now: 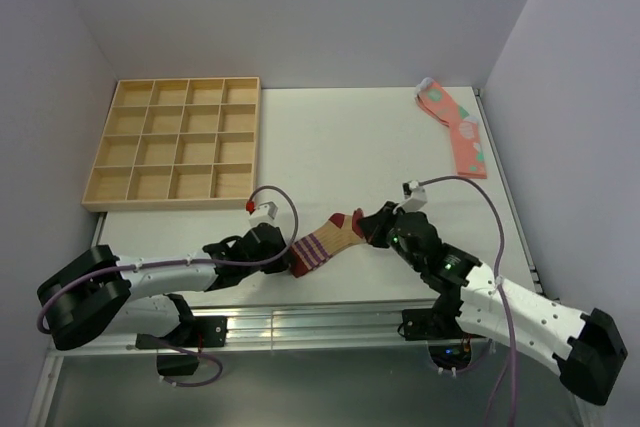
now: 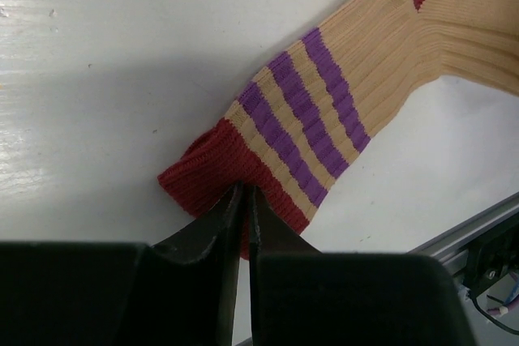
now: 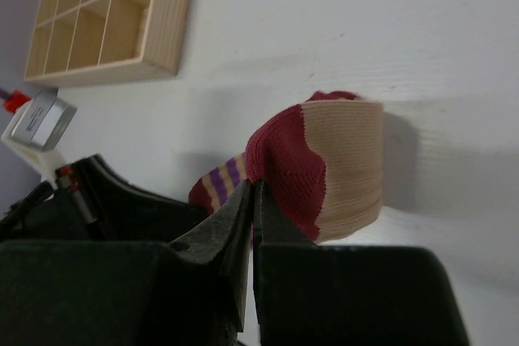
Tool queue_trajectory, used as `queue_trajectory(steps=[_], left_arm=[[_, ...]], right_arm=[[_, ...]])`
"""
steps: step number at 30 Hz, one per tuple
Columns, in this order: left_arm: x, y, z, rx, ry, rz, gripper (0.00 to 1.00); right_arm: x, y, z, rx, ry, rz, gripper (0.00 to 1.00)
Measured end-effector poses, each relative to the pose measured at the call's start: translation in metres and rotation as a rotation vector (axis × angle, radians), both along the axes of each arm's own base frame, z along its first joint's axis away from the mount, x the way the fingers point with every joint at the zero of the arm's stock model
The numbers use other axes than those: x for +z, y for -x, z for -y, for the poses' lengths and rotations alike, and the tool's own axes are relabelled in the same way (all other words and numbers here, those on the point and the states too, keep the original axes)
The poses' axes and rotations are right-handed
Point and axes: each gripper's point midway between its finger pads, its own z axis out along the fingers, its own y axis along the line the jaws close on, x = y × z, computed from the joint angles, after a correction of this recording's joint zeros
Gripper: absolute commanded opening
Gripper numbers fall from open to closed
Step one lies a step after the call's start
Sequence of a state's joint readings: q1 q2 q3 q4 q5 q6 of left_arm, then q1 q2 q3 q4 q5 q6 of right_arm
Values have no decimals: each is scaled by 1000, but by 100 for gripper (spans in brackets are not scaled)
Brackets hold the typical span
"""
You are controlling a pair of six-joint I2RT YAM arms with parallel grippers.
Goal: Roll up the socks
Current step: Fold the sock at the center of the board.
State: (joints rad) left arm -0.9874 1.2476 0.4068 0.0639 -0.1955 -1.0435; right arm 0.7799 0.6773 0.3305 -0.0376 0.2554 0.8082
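Observation:
The sock is tan with a dark red toe and a red cuff under purple stripes. It lies near the table's front edge, stretched between both grippers. My left gripper is shut on the red cuff, and in the left wrist view its tips pinch the cuff's edge of the sock. My right gripper is shut on the other end. In the right wrist view its tips nip the dark red part of the sock, which is lifted and folded over above the table.
A wooden tray with several compartments stands at the back left and shows also in the right wrist view. Salmon-pink spotted socks lie at the back right. A metal rail runs along the near edge.

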Motion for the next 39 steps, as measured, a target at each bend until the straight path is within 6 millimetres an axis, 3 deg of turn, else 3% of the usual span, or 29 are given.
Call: queue_trajectory(steps=[8, 15, 31, 39], left_arm=[[-1, -2, 4, 13, 14, 2, 13], [0, -3, 4, 15, 17, 4, 13], [6, -4, 1, 28, 24, 22, 11], [0, -4, -7, 51, -14, 14, 9]], right_arm=[[12, 13, -71, 145, 66, 6, 0], [-3, 24, -122, 233, 138, -15, 0], [-50, 41, -150, 302, 198, -85, 0], [-55, 48, -159, 327, 178, -100, 0]])
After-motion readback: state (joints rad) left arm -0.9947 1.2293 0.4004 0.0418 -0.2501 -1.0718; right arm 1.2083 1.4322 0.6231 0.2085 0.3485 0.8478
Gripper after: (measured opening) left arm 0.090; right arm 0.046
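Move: Some 17 cm to the right hand's left, 4 cm back and 11 cm below lies the burgundy cuff of the sock, the end its held toe is taken to. The purple stripes are about 11 cm left and 1 ahead of the right hand, the heel patch some 5 left and 8 ahead; the tray's near right corner is roughly 27 left and 13 ahead. For the left hand, the cuff is right at its fingertips. Sweeping the pinched toe left towards the cuff, the right hand goes about 16 cm in a low arc, level at first, then sinking some 5 cm while drawing back about 5, ending beside the left fingertips. The wrist turns roughly 20 degrees counter-clockwise and its fingers stay shut on the toe; the left hand stays in place with its nearly closed fingers at the cuff. ##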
